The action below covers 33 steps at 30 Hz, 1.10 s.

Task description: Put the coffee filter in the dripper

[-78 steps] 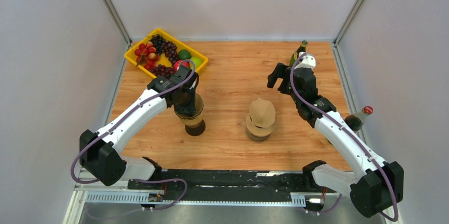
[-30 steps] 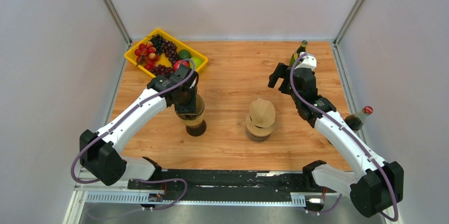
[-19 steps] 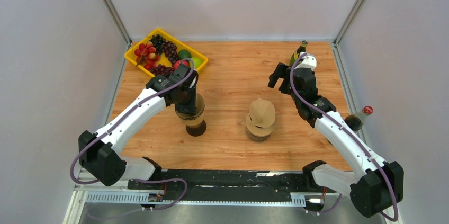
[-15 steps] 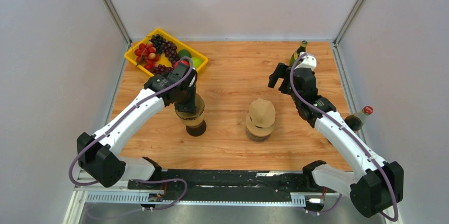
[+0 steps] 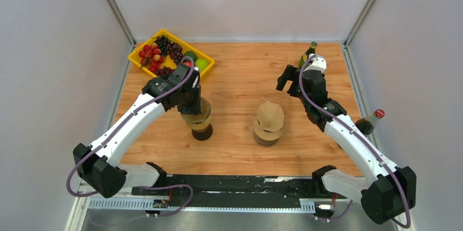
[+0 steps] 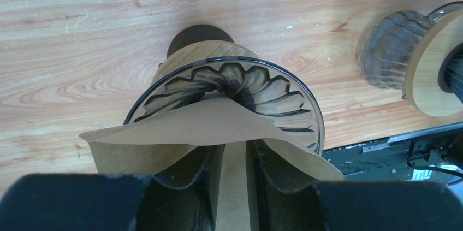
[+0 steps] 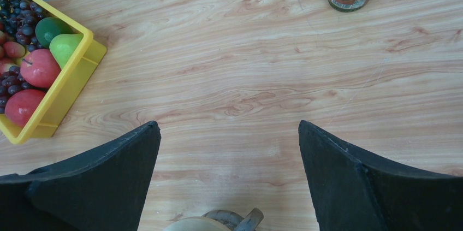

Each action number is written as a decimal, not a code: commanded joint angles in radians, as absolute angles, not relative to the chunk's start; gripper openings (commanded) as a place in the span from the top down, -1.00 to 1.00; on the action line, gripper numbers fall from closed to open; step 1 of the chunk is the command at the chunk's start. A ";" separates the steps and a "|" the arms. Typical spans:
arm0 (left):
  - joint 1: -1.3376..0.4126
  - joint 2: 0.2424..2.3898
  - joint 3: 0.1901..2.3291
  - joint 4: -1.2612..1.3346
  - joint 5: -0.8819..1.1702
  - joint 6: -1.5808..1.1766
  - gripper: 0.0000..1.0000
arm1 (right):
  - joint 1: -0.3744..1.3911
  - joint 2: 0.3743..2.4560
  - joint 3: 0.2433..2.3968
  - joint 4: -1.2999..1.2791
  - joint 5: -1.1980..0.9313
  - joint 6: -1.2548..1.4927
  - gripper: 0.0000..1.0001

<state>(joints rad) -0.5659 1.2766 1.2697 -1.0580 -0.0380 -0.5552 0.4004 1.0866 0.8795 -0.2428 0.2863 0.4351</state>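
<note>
The glass dripper [image 5: 201,127] stands on its dark base left of centre; its ribbed bowl [image 6: 262,86] fills the left wrist view. A brown coffee filter [image 6: 207,122] lies in the bowl and spills over the near rim. My left gripper [image 5: 191,105] is at the dripper's far-left rim. Its fingers [image 6: 191,187] stand a narrow gap apart on the filter, with flat paper showing through the gap at my left gripper [image 6: 236,157]. My right gripper [image 5: 283,81] hovers wide open over bare wood at the right, and the right wrist view shows my right gripper [image 7: 229,132] with nothing between its fingers.
A second glass holder with a stack of brown filters [image 5: 269,120] stands mid-table, also at the left wrist view's right edge [image 6: 431,61]. A yellow fruit tray [image 5: 146,42] is at the back left. A green bottle [image 5: 307,53] and a red-capped bottle [image 5: 369,122] stand at the right.
The left arm has moved up a little, its gripper staying at the dripper. The right arm has not moved.
</note>
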 commanded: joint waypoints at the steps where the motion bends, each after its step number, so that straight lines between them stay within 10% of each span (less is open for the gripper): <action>1: -0.563 1.249 1.327 -1.061 -0.031 -0.536 0.38 | 0.396 1.079 0.891 -0.231 0.298 0.419 -1.00; 10: -0.564 1.237 1.394 -1.103 -0.062 -0.525 0.32 | 0.395 1.075 0.891 -0.233 0.304 0.419 -1.00; 21: -0.563 1.021 1.487 -1.016 -0.235 -0.528 -0.36 | 0.394 1.067 0.891 -0.233 0.320 0.415 -1.00; 30: -0.563 1.036 1.486 -1.068 -0.210 -0.529 -0.34 | 0.395 1.068 0.891 -0.233 0.318 0.415 -1.00; 33: -0.563 1.034 1.473 -1.077 -0.254 -0.548 -0.81 | 0.395 1.068 0.890 -0.235 0.323 0.414 -1.00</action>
<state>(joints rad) -0.5659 1.0271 1.4784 -1.0634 -0.2066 -0.5323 0.4004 1.0866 0.8795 -0.2432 0.3050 0.4313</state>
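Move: My left fingers are part-open inside the mouth of the coffee filter in the left dripper; its middle is about 4 cm below my hand point, practically straight under it. The second dripper, with its own filter on the glass jug, stands some 26 cm to the right and 2 cm back. The fruit tray is roughly 26 cm ahead and 12 cm left, well below. From my right hand the left dripper's filter lies about 32 cm left, 11 cm back and lower. I draw my left fingers up out of the coffee filter, easing up a centimetre at first, then quickly, to end about 14 cm higher and a few centimetres to the left. As I rise I spread the fingers from about a third to three-quarters open, and tilt the hand some 25 degrees so that they point more forward. I come clear of the paper and sink back a centimetre at the end. ##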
